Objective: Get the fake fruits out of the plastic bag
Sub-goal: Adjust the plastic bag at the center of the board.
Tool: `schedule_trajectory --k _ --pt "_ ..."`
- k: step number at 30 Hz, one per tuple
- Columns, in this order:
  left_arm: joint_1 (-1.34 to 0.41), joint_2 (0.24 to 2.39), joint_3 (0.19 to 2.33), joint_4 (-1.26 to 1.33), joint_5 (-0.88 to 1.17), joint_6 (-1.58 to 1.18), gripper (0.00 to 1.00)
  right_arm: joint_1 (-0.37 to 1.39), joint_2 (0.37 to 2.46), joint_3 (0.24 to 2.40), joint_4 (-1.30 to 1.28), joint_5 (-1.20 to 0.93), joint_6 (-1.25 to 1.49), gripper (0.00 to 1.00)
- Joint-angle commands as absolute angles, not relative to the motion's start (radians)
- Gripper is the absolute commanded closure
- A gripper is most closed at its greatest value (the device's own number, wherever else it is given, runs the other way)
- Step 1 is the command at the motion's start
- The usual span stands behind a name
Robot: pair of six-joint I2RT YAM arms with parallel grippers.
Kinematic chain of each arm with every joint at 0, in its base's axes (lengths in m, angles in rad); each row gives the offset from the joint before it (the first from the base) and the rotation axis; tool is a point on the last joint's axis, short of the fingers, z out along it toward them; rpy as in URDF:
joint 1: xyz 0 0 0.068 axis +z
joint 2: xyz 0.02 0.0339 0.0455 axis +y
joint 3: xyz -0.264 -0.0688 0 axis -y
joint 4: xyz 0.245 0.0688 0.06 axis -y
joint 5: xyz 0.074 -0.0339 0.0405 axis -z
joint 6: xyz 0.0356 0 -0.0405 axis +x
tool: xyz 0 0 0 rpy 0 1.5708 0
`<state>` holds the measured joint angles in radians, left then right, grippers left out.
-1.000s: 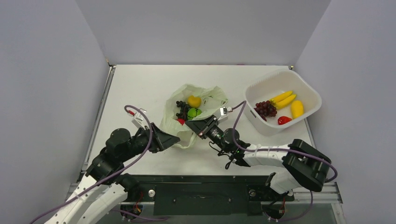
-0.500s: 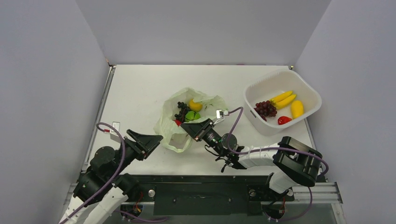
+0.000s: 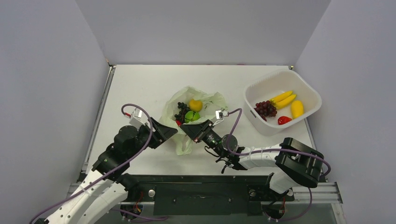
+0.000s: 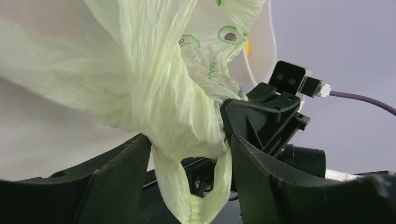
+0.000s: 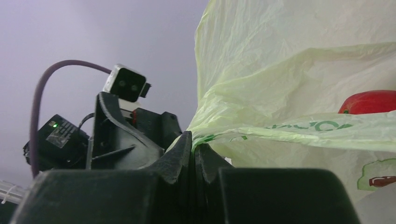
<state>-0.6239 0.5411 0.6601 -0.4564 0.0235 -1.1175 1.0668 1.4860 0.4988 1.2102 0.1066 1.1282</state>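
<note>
The pale green plastic bag [image 3: 205, 103] lies open mid-table. Inside it show a round green fruit [image 3: 190, 115], a yellow one [image 3: 195, 105], a small red one [image 3: 178, 123] and a dark grape bunch [image 3: 180, 111]. My right gripper [image 3: 185, 127] is shut on the bag's near edge [image 5: 219, 135], and the red fruit [image 5: 369, 102] shows over that edge, in the bag's open mouth. My left gripper [image 3: 171, 132] stands open at the bag's near left corner. The bag's loop handle [image 4: 187, 186] hangs between its fingers [image 4: 126, 163].
A white basket [image 3: 273, 129] at the right holds bananas [image 3: 283, 99], a grape bunch [image 3: 265, 108], a yellow fruit [image 3: 297, 108] and a red one [image 3: 284, 120]. Grey walls close in the table on three sides. The two grippers nearly meet tip to tip.
The left arm drew back to the left, then came forward again to the bag's handle. The right gripper kept its hold and dragged the bag slightly left.
</note>
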Motion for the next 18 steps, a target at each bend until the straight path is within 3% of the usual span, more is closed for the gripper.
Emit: schedule_trajectory --k 1,3,4,6,12,18 --pt "-0.610 0.560 0.580 -0.104 0.165 -1.142 0.42 1.089 1.438 0.510 1.230 0.127 1.089 0.99" --pt "-0.596 0.559 0.559 -0.126 0.169 -1.122 0.61 1.100 1.409 0.522 1.111 0.137 1.073 0.92" --pt "-0.581 0.558 0.556 -0.146 0.168 -1.110 0.79 1.104 1.377 0.530 1.053 0.155 1.051 0.87" --pt "-0.556 0.561 0.556 -0.213 0.173 -1.054 0.98 1.125 1.318 0.545 0.876 0.198 1.005 0.80" --pt "-0.492 0.632 0.579 -0.392 0.327 -0.825 1.00 1.130 1.176 0.649 0.098 0.311 0.811 0.51" --pt "-0.489 0.705 0.650 -0.530 0.430 -0.613 1.00 1.130 0.955 0.642 -0.123 0.261 0.620 0.41"
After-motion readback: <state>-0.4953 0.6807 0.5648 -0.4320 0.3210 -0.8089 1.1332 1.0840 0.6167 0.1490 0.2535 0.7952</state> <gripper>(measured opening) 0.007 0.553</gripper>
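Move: The gathered near rim of the plastic bag hangs right at the open left fingertips, about 1 cm ahead, 1 cm to the right and 2 cm below. From the right hand, whose shut fingers still grip the bag's edge, that rim is some 5 cm left and 3 cm back. Inside the bag, from the left hand, the red fruit lies about 9 cm ahead and 3 cm right, the green fruit about 12 cm ahead and 9 cm right, both roughly 13 cm below. Shut the left gripper fully on the bag's gathered rim, easing it slightly right and down as it closes, then lower the pinched plastic, about 7 cm down in all. Meanwhile open the right fingers about halfway to let go of the edge, and draw that hand down and to the right, some 6 cm each way, away from the left gripper, rolling it about 40 degrees so its left side drops. ##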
